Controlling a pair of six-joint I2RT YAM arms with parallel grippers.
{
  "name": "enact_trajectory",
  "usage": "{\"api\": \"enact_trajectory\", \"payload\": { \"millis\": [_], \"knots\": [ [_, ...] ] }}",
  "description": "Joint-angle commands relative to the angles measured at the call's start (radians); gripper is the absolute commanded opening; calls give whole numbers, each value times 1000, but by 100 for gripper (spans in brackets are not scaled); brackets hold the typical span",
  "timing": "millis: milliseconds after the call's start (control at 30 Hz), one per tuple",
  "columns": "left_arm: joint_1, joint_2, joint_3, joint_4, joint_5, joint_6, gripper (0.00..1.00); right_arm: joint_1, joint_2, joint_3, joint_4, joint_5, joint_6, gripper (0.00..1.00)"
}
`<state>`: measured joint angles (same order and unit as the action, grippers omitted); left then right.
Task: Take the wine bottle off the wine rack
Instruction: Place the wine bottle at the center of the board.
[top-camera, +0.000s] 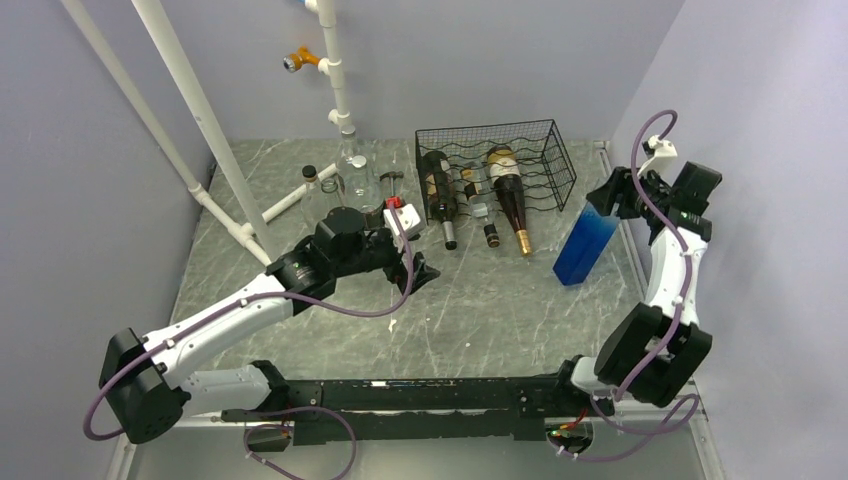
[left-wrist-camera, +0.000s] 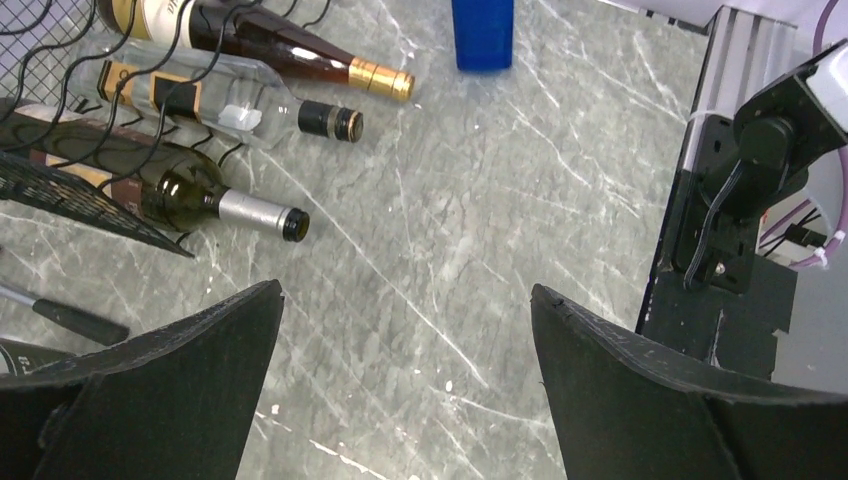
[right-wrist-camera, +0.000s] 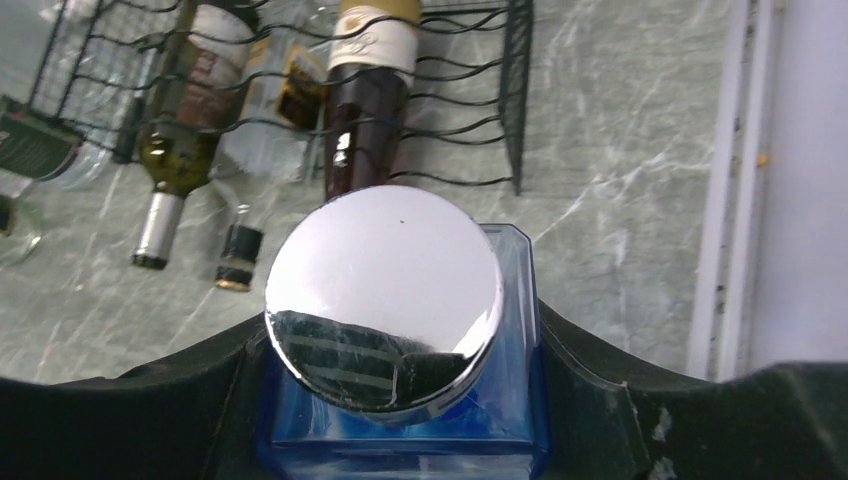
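Note:
The black wire wine rack (top-camera: 485, 128) stands at the back of the table, and three wine bottles lie in it with necks toward me: a dark green one with a silver cap (top-camera: 438, 195), a small clear one (top-camera: 475, 200) and a brown one with gold foil (top-camera: 510, 195). My left gripper (top-camera: 420, 270) hovers open over bare table in front of the green bottle (left-wrist-camera: 200, 195), holding nothing. My right gripper (right-wrist-camera: 400, 400) is shut on a blue square bottle (right-wrist-camera: 400, 440) with a chrome cap. That bottle tilts just right of the rack (right-wrist-camera: 520, 90).
A white pipe frame (top-camera: 200, 110) rises at the back left. Glass jars (top-camera: 355, 170) and a small hammer (top-camera: 392, 180) stand left of the rack. A black tool handle (left-wrist-camera: 70, 318) lies near my left fingers. Walls close in on both sides.

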<state>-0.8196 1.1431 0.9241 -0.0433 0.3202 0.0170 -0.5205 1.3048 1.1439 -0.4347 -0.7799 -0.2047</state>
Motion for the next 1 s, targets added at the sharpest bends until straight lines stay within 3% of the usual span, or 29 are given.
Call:
{"api": "enact_trajectory", "payload": {
  "millis": [0,433,633,967],
  "knots": [
    [4,-56,-9,-3,3,60,99,-4,36,133,201,29,31,0],
    [4,-93,-20,-18,-31,97,99,2,250,278,394,116,126,0],
    [4,-87,-24,-16,-38,104,99,46,303,315,454,191,92,0],
    [4,-85,-24,-20,-48,115,100,104,431,462,466,263,91,0]
  ]
}}
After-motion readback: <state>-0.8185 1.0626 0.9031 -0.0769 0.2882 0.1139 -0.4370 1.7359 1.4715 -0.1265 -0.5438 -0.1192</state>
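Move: The right hand already holds the blue wine bottle by the neck. It is heading for the bare strip of board between the rack and the right wall, about 21 cm ahead, 8 cm to its right and 24 cm below. The rack's middle is some 25 cm ahead and 23 cm to the left; the brown gold-necked bottle is roughly 20 cm ahead and 20 cm to the left. For the empty left hand, that strip is about 37 cm ahead and 45 cm to the right. Keeping its grip on the neck of the blue wine bottle, the right hand carries it forward about 14 cm and some 7 cm to the right, nearly level, towards the gap beside the rack's right end. The rightward part comes first, then it goes straight ahead, while the wrist turns roughly 10 degrees clockwise and tips up slightly. ##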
